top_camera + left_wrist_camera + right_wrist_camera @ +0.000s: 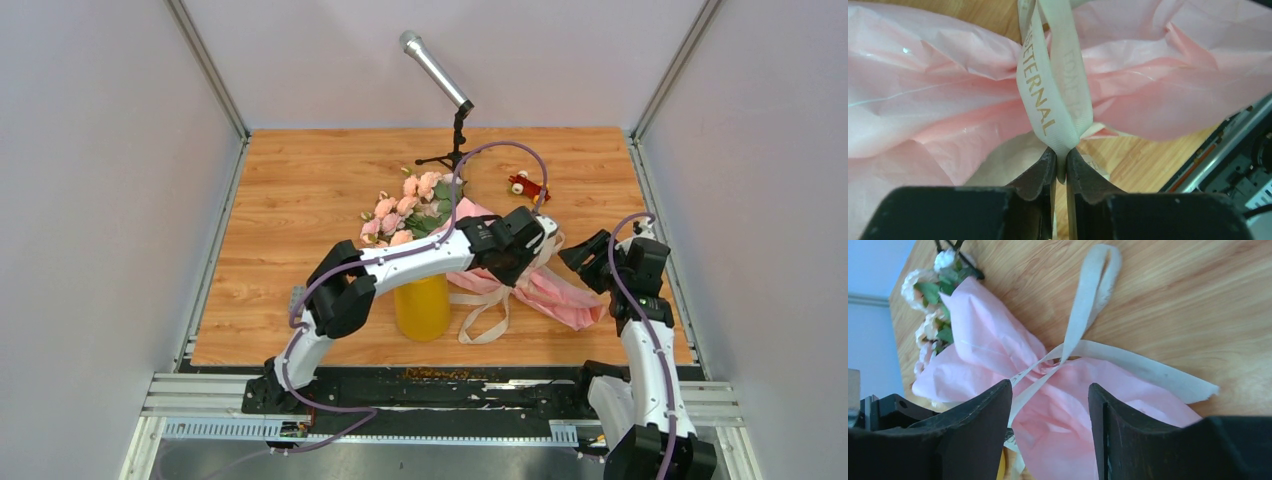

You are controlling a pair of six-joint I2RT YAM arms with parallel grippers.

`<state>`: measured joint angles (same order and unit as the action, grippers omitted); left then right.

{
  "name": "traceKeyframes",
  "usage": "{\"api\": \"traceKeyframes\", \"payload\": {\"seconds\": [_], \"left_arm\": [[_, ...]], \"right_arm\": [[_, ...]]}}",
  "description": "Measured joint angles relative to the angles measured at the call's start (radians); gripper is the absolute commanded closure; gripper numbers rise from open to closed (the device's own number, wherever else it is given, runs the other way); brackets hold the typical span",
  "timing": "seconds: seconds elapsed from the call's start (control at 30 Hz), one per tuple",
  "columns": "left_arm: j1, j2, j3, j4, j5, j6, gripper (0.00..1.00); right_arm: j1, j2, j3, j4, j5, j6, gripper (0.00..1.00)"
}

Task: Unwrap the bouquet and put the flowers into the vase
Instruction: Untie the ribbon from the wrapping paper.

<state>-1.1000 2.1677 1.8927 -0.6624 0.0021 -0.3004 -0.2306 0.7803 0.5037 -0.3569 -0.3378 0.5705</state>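
Note:
The bouquet point(545, 285) lies on the wooden table, its pale pink paper point(923, 100) tied with a beige ribbon point(1048, 100). The flowers point(405, 210), pink and peach roses, stick out at its far left end, also visible as flowers point(928, 290) in the right wrist view. My left gripper point(1061, 160) is shut on a loop of the ribbon just above the paper; from overhead the left gripper point(522, 250) sits over the bundle's middle. My right gripper point(1050, 390) stands open close to the paper's tail, touching nothing. The yellow vase point(422, 305) stands upright near the front, partly under the left arm.
A microphone on a stand point(440, 75) rises at the back centre. A small red toy point(527, 186) lies behind the bouquet. A small grey block point(296, 297) sits at the left front. Loose ribbon tails point(485, 320) trail beside the vase. Walls enclose three sides.

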Motion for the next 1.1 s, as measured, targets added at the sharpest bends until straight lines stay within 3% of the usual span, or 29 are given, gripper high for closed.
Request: {"api": "traceKeyframes", "payload": {"seconds": [0.13, 0.5, 0.87, 1.1], "left_arm": [[0.000, -0.064, -0.057, 0.021, 0.031, 0.015, 0.94], [0.000, -0.216, -0.127, 0.091, 0.069, 0.027, 0.96], [0.000, -0.225, -0.132, 0.106, 0.076, 0.035, 0.99], [0.000, -0.225, -0.132, 0.119, 0.071, 0.037, 1.00]], "right_arm": [[0.000, 0.049, 0.000, 0.026, -0.125, -0.006, 0.39], [0.029, 0.082, 0.000, 0.083, -0.331, 0.033, 0.44], [0.124, 0.032, -0.058, 0.156, -0.356, 0.204, 0.44], [0.138, 0.030, -0.077, 0.181, -0.357, 0.278, 0.39]]}}
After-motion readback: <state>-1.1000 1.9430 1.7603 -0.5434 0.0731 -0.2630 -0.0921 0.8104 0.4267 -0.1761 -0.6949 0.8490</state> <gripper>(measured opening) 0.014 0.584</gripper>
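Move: The strap of ribbon pinched in the left fingertips lies about 13 cm to the right hand's left, some 3 cm back and 3 cm lower. From the left hand, the ribbon's knot around the pink paper sits about 4 cm ahead, 3 cm to the right and 5 cm below. The vase stands some 19 cm to the left hand's left and 8 cm back, while the flower heads are about 20 cm ahead of that hand and 22 cm to its left. Leftward, about 9 cm, the right hand sweeps in towards the ribbon strap held by the left hand, rising slightly and rolling its left side up while swinging counter-clockwise, some 30 degrees in all, fingers kept about half open. Meanwhile the left fingers finish closing on the ribbon and lift it about 8 cm, away from the knot, then hold still there. ##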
